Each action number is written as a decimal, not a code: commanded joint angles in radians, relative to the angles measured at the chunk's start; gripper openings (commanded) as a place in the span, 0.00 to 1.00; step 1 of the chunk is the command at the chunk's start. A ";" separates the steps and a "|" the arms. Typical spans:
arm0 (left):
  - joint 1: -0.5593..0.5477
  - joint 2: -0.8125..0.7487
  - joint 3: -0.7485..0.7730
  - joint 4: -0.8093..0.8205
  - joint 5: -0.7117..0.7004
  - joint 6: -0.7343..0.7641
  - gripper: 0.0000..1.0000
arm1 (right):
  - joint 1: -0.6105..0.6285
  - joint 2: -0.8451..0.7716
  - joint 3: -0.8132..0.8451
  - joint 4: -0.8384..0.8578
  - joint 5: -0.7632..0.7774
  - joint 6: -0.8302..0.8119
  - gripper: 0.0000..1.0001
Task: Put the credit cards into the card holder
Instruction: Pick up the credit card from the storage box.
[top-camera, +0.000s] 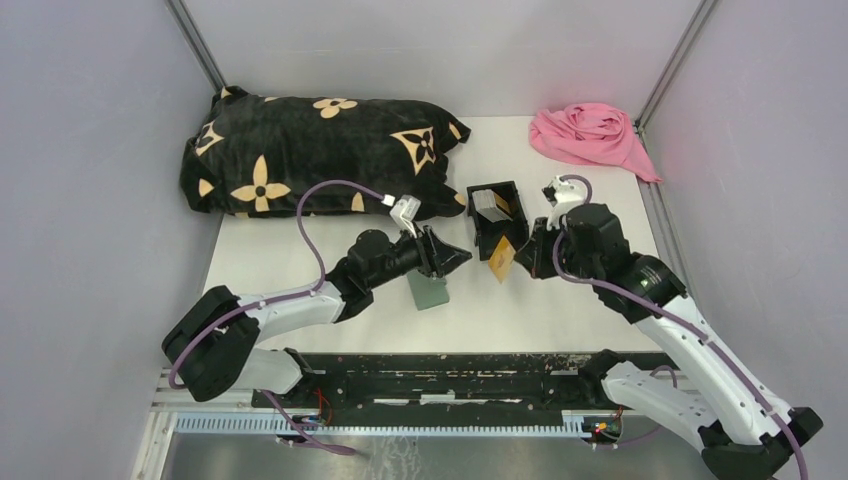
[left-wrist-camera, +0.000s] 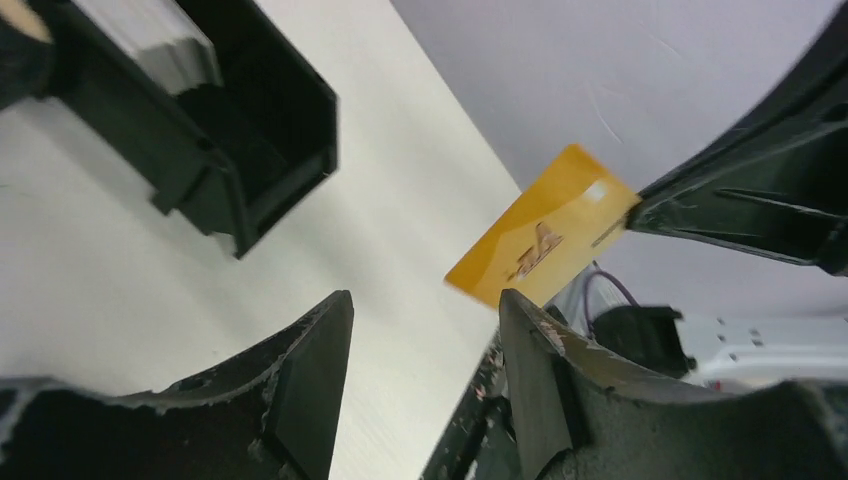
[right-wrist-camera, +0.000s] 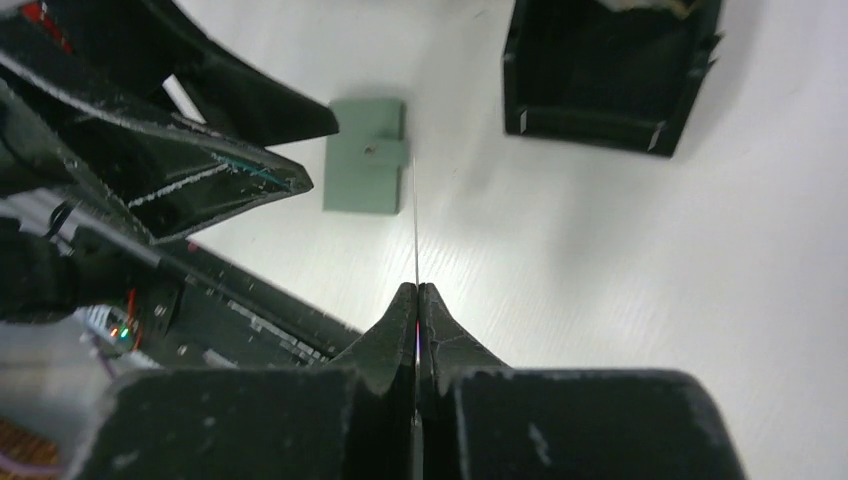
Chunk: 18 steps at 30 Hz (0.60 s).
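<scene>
My right gripper (top-camera: 524, 254) is shut on a yellow credit card (top-camera: 502, 260) and holds it above the table, just in front of the black box. In the right wrist view the card (right-wrist-camera: 415, 225) shows edge-on as a thin line from my shut fingertips (right-wrist-camera: 417, 290). The sage-green card holder (top-camera: 428, 291) lies closed and flat on the table, also visible in the right wrist view (right-wrist-camera: 368, 170). My left gripper (top-camera: 455, 256) is open and empty, hovering above the holder's far side. In the left wrist view (left-wrist-camera: 425, 330) the yellow card (left-wrist-camera: 545, 240) hangs just beyond its open jaws.
A black open-topped box (top-camera: 497, 218) holding more cards (top-camera: 490, 205) stands behind the held card; it also shows in the left wrist view (left-wrist-camera: 240, 130) and the right wrist view (right-wrist-camera: 605, 75). A black flowered pillow (top-camera: 310, 150) lies at back left, a pink cloth (top-camera: 590, 135) at back right.
</scene>
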 joint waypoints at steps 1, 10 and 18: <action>0.002 -0.030 -0.009 0.126 0.262 0.021 0.63 | 0.004 -0.071 -0.045 -0.002 -0.199 0.068 0.01; 0.001 -0.026 -0.022 0.195 0.437 -0.014 0.64 | 0.005 -0.132 -0.101 0.036 -0.356 0.151 0.01; 0.001 -0.015 -0.027 0.177 0.492 -0.007 0.63 | 0.005 -0.098 -0.114 0.103 -0.394 0.180 0.01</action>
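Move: The yellow credit card is already out of the box, pinched in the right fingertips. From the open left hand the card lies some 8 cm to the right, about 1 cm back and about 1 cm higher; the storage box is 13 cm ahead, 10 cm right and 14 cm below, the green card holder 6 cm left, 1 cm back and 17 cm below. From the right hand the left fingertips are about 10 cm left, 3 cm ahead and 4 cm lower. Both hands draw back towards the bases together, away from the storage box, and close on each other high over the table: the right keeps its pinch on the credit card and carries it about 6 cm back and half as far left, tipping its fingers a little further down and swinging them slightly counter-clockwise. The left goes some 7 cm back, rising a little, and turns about 25 degrees clockwise to bring its still-open fingers round to the card's free end, slowing as the card comes up to the fingertips without being gripped. ##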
